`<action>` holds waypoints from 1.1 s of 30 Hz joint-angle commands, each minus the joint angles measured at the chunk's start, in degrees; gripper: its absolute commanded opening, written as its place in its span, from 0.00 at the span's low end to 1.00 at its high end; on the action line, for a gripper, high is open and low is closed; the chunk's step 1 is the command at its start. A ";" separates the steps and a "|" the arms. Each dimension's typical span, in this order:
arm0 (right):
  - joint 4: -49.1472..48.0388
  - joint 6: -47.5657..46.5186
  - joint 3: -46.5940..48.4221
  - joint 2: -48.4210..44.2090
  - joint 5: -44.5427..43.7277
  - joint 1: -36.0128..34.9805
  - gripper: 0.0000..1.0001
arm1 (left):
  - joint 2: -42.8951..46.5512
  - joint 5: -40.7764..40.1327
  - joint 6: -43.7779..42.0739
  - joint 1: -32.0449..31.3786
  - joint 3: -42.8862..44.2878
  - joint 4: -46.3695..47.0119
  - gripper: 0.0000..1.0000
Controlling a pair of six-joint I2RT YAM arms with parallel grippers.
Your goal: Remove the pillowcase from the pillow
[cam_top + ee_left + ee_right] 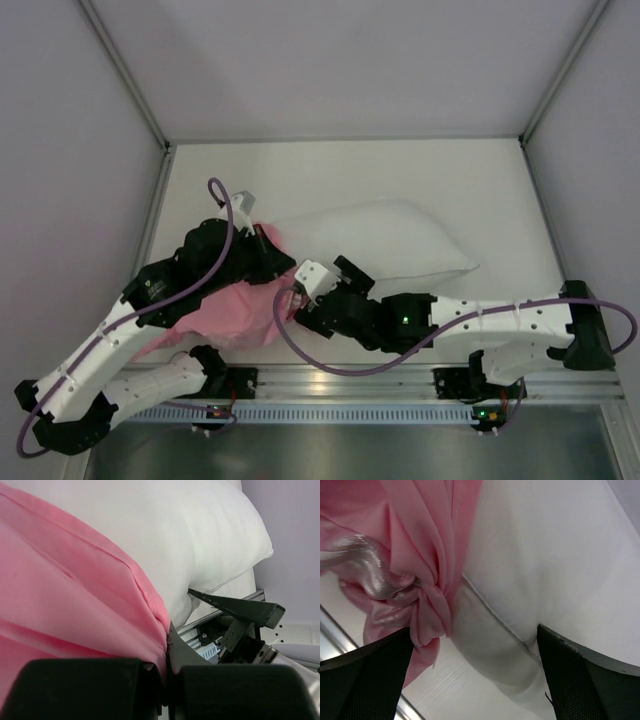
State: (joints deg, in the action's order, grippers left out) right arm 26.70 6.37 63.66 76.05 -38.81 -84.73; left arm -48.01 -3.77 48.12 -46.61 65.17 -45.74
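The white pillow (380, 240) lies across the middle of the table, its right part bare. The pink pillowcase (235, 310) is bunched over its left end and spills toward the near edge. My left gripper (268, 245) is shut on a fold of the pillowcase (65, 580) at its open hem, right beside the pillow (190, 530); the jaws (169, 645) pinch the cloth. My right gripper (320, 278) stands open astride the pillow's near corner (555, 555), the gathered pillowcase (420, 520) by its left finger. Nothing is clamped between the right gripper's fingertips (475, 680).
The white table (300, 170) is boxed in by grey walls on three sides. An aluminium rail (400, 380) with both arm bases runs along the near edge. Purple cables (225, 215) loop over the arms. Both right fingers show in the left wrist view.
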 commanded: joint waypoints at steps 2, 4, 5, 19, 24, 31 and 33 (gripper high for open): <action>0.65 -11.11 0.59 3.48 -14.07 -0.44 0.99 | 1.69 1.39 -2.50 -0.06 6.64 4.78 0.00; 0.02 -14.18 0.06 4.80 -17.25 0.79 0.99 | 1.69 2.18 -3.12 -0.06 6.99 3.82 0.00; -0.07 -14.80 0.06 5.16 -19.44 0.97 1.00 | 1.43 2.45 -3.38 -0.06 7.17 3.12 0.00; -4.20 -17.10 -3.72 -11.88 -1.63 7.98 1.00 | 4.15 -0.71 -4.96 -0.06 4.80 -4.10 0.00; 0.26 0.51 1.10 -12.95 1.20 16.33 0.99 | 4.15 -0.89 -4.44 -0.06 4.62 -4.01 0.00; 11.97 26.31 0.34 -17.94 20.69 41.20 0.99 | 4.41 -0.71 -3.82 -0.06 4.09 -3.75 0.00; 11.97 28.42 -2.73 -19.88 25.06 44.72 0.99 | 4.59 -1.24 -3.82 -0.06 3.92 -3.66 0.00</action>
State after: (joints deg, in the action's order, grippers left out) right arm 34.52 24.03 63.86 60.12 -24.95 -44.10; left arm -44.86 -4.01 44.23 -46.61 67.40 -54.94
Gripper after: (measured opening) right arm 0.993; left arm 0.012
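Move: The right hand, open, has the pillow's bare right end roughly 26 cm to its right, 16 cm ahead and 17 cm below. The middle of the bare pillow is about 10 cm right, 14 cm ahead and 11 cm down; the pillowcase's bunched near side hangs some 9 cm to its left, 3 cm back and 13 cm lower. From the left hand, that right end lies around 32 cm right, 14 cm ahead and 24 cm below. With one finger already against the pillow's near side, the open right hand first pushes forward and right about 5 cm. It then rises some 6 cm and sweeps on along the pillow towards its right end, about 20 cm in all, turning some 35 degrees clockwise and rolling its left side up. The left hand keeps the pillowcase hem pinched and eases back and left 3–4 cm. ##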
